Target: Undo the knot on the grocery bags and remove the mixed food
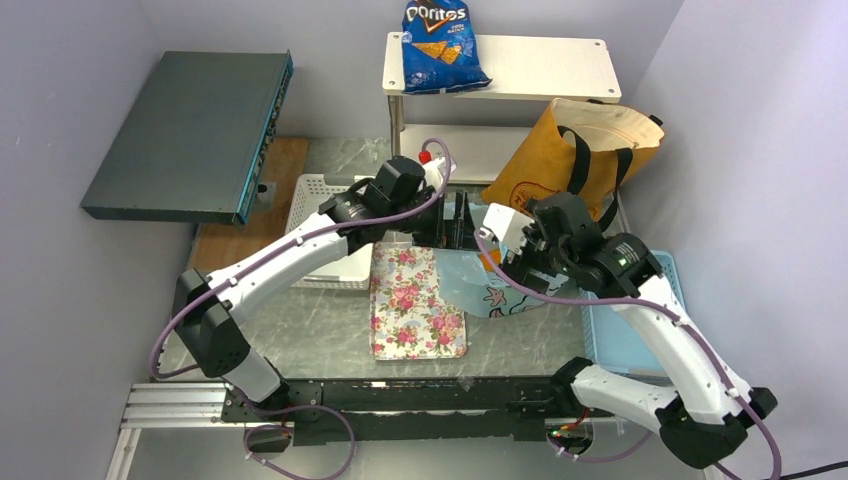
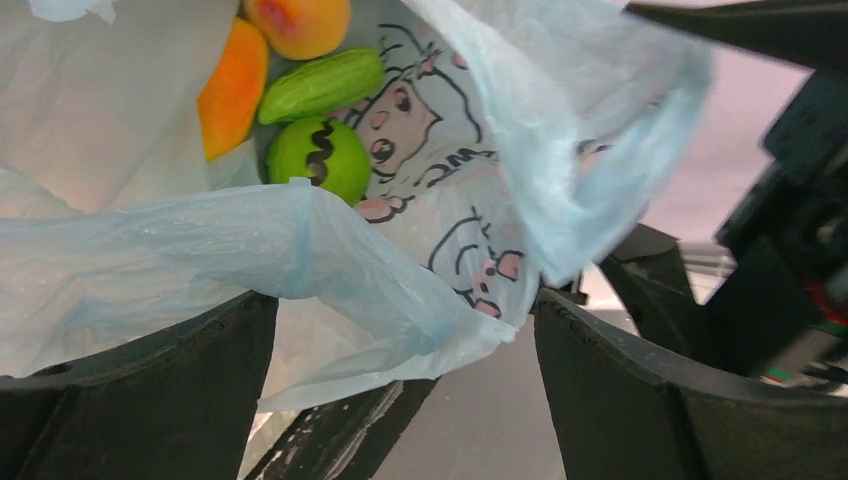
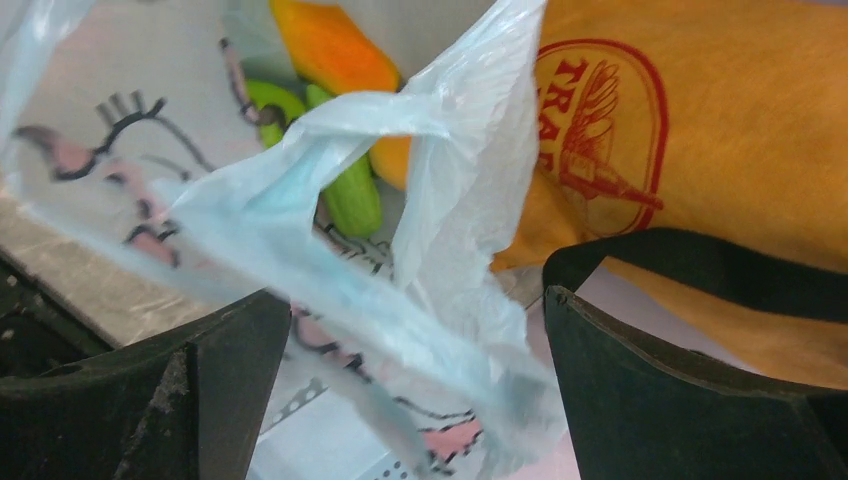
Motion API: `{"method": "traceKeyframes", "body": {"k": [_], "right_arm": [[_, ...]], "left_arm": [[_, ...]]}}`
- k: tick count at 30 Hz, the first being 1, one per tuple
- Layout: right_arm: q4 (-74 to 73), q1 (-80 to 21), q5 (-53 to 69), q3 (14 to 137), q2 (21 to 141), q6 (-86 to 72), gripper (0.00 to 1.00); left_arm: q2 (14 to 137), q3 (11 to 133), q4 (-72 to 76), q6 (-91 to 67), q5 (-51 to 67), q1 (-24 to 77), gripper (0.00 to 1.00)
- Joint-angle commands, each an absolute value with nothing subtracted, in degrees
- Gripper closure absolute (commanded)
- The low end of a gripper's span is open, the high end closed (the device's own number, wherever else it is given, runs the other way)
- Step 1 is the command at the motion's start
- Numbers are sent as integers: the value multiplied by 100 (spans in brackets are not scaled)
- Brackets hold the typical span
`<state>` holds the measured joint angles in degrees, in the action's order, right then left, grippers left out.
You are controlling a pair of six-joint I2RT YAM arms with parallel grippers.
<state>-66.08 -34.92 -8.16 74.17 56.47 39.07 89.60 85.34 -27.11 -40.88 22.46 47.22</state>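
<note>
The light-blue cartoon-printed plastic bag (image 1: 480, 288) lies between both wrists with its mouth loose. Inside it I see a green round fruit (image 2: 320, 155), a long green vegetable (image 2: 320, 85), an orange-yellow mango (image 2: 232, 92) and an orange round fruit (image 2: 297, 22). My left gripper (image 2: 405, 380) is open, and a fold of the bag's rim hangs between its fingers. My right gripper (image 3: 415, 400) is open too, with a blurred bag handle (image 3: 400, 150) crossing its gap. The orange-tan tote (image 1: 570, 150) with a red logo (image 3: 600, 130) and black straps (image 3: 700, 265) leans behind. The knot is out of view.
A floral tray (image 1: 415, 305) lies to the left of the bag. A white basket (image 1: 315, 200) is under the left arm and a blue basket (image 1: 640, 335) at the right. A Doritos bag (image 1: 440, 45) rests on the white shelf (image 1: 545, 70). A dark flat box (image 1: 190, 135) sits at far left.
</note>
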Motion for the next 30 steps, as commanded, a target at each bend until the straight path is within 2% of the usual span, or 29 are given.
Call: {"method": "traceKeyframes", "body": {"k": [1,8,12,13,14,16,17,18,19,25,30], "right_arm": [[-5461,-3489,-1202,7406,5754,4085,2],[-4847,-3481,-1454,6798,5518,4692,8],[-4631,-3296,-1345,6349,5345,4910,30],[-4625,-3229,-1285,6342,5338,4865,37],[-4623,-3162,-1243,6405,5366,4769,44],[-4680,-2910,-1109,6692,5487,4437,64],[-4725,-2782,-968,6917,5581,4258,75],[-4754,-2430,-805,7235,5688,4069,88],[-4800,-2100,-605,7497,5813,3908,100],[-5250,-427,484,8492,6356,3219,100],[-5302,245,722,8370,6285,3042,100]], "left_arm": [[9067,8608,-2942,-3796,1668,4772,1],[9080,8323,-2625,-3930,1709,4759,1],[9252,8393,-2437,-4016,1943,4751,0],[9264,8424,-2361,-3945,2033,4750,5],[9259,8459,-2296,-3870,2115,4749,14],[9212,8496,-2135,-3663,2314,4696,41],[9165,8499,-1987,-3501,2384,4641,60],[9085,8492,-1810,-3307,2444,4545,86],[9039,8514,-1723,-3103,2454,4465,100],[8770,8565,-2185,-1747,2833,3996,100],[7967,7403,-2334,-697,2497,3593,100]]}}
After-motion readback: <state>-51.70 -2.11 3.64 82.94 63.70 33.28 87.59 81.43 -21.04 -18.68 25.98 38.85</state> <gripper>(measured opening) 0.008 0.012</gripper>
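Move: The left rim of the blue grocery bag hangs about 1 cm ahead of the left fingers and 4 cm below them. The mixed food in the bag is some 7 cm to that hand's right, 2 cm ahead and 14 cm down; the floral tray is about 9 cm left, 8 cm back. The right hand has the bag's right rim about 4 cm straight ahead and 2 cm lower, the food 5 cm ahead and 1 cm left, and the orange tote roughly 20 cm ahead, 12 cm right. Sink the open left gripper about 4 cm over the bag's left rim while the open right gripper reaches some 4 cm forward onto the right rim, then dips slightly. Shut both on the plastic and pull apart: right hand about 8 cm to its right, rising and still going forward, turning clockwise nearly 30 degrees; left hand forward, left and up, about 4 cm each, tipping its wrist. ##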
